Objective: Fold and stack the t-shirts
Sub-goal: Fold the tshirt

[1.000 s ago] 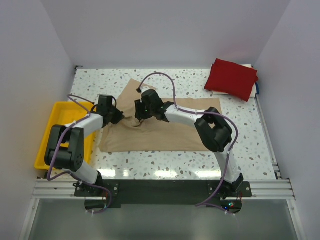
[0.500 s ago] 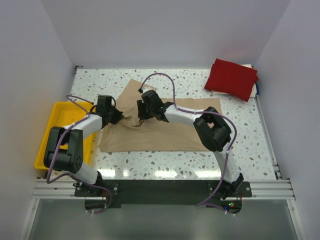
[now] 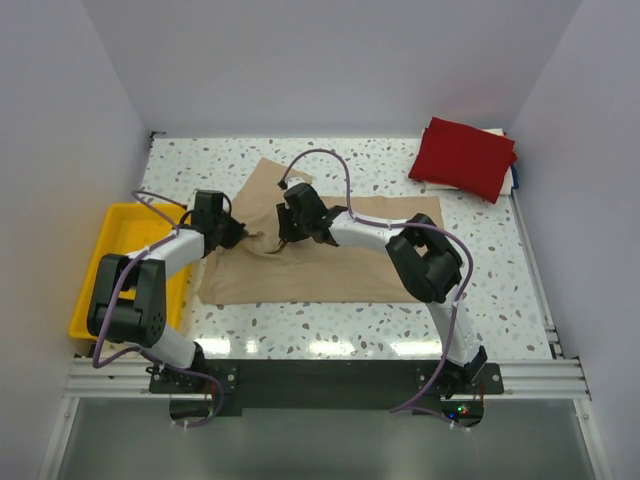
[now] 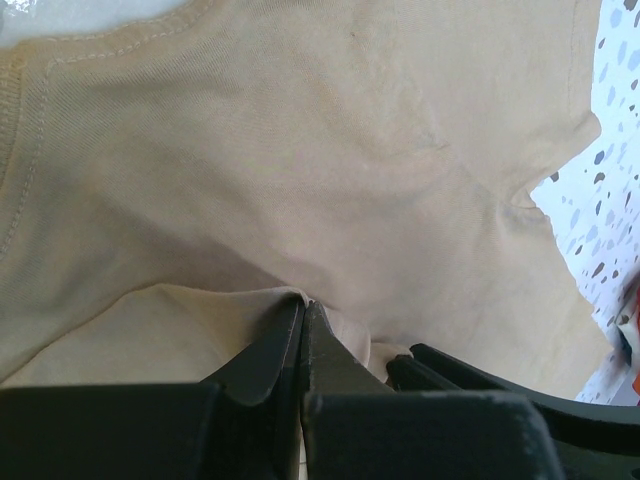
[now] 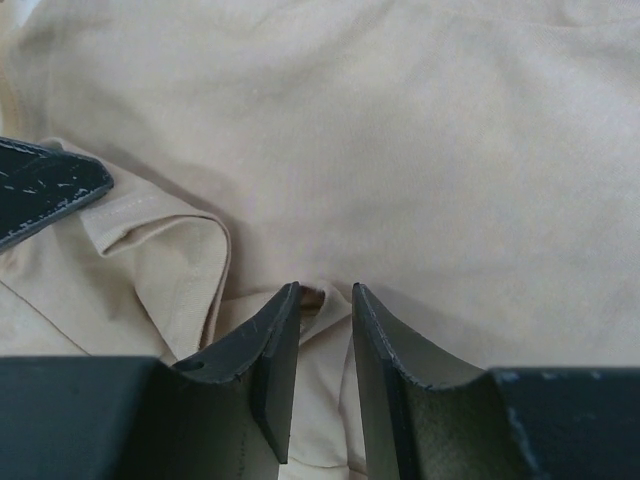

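Note:
The tan t-shirt (image 3: 320, 265) lies spread on the speckled table, bunched up near its left middle. My left gripper (image 3: 241, 235) is shut on a raised fold of that shirt (image 4: 300, 150), the cloth pinched at the fingertips (image 4: 303, 300). My right gripper (image 3: 283, 232) sits close by on the same bunch. Its jaws (image 5: 325, 292) stand a little apart, straddling a small ridge of tan cloth (image 5: 420, 150). A dark red t-shirt (image 3: 465, 157) lies folded at the back right corner.
A yellow tray (image 3: 110, 240) sits at the table's left edge, beside the left arm. White walls close in the table at the back and both sides. The two grippers are only a few centimetres apart; one right finger (image 4: 480, 375) shows in the left wrist view.
The right gripper has sunk slightly lower and its jaws have narrowed around the cloth ridge. The left gripper has kept its hold and place.

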Robot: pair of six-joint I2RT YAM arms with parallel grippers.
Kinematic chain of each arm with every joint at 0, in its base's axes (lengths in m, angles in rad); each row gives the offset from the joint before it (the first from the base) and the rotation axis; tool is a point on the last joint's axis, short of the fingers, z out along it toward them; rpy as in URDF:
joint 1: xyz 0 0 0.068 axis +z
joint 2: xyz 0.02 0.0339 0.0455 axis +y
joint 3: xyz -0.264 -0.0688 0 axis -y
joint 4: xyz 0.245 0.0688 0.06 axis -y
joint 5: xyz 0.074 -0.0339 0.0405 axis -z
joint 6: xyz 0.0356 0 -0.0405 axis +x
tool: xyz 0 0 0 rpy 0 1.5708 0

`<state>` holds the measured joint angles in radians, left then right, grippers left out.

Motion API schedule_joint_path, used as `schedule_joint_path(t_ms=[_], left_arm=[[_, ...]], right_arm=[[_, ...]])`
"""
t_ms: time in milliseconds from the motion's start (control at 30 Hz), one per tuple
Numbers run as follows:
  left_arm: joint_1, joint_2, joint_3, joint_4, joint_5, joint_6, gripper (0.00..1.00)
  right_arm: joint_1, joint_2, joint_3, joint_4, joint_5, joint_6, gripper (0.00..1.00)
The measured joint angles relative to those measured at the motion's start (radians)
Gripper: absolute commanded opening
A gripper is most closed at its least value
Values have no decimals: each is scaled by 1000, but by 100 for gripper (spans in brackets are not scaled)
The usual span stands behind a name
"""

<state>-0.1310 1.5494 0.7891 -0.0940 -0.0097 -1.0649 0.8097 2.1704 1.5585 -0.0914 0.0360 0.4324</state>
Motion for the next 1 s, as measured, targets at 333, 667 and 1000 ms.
schedule_joint_path(t_ms=[333,667,1000], left_arm=[[0,-3,-2,0,0,0,0],[0,-23,-18,11,3,1,0],[7,-49,-30,38,11,2,0]], right_arm=[[0,0,-17,-1,1,14,15],[0,-10,-45,-16,53,64,0],[0,-117,-80,-82,150,128,0]])
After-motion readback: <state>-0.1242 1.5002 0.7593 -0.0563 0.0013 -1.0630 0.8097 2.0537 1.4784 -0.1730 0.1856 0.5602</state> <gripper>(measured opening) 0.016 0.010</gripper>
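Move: The t-shirt's free folded edge stands right between the right hand's parted fingers, only about 1 cm below. The left gripper's pinch on the same layer is some 10 cm to the left of the right hand and about level with it ahead. The upper sleeve lies roughly 16 cm ahead and 2 cm left of the right hand, its armpit notch about 12 cm ahead and 6 cm right. From the left hand, that folded edge is about 10 cm right and 1 cm back. The t-shirt's folded edge is pinched as the right fingers, part open, sink about 1 cm and shut on it. The right hand then draws it about 3.5 cm to the right, away from the left gripper, turning some 10 degrees clockwise, dipping slightly first and then lifting about 3 cm. The left hand keeps its shut grip and rises about 1 cm near the end. ##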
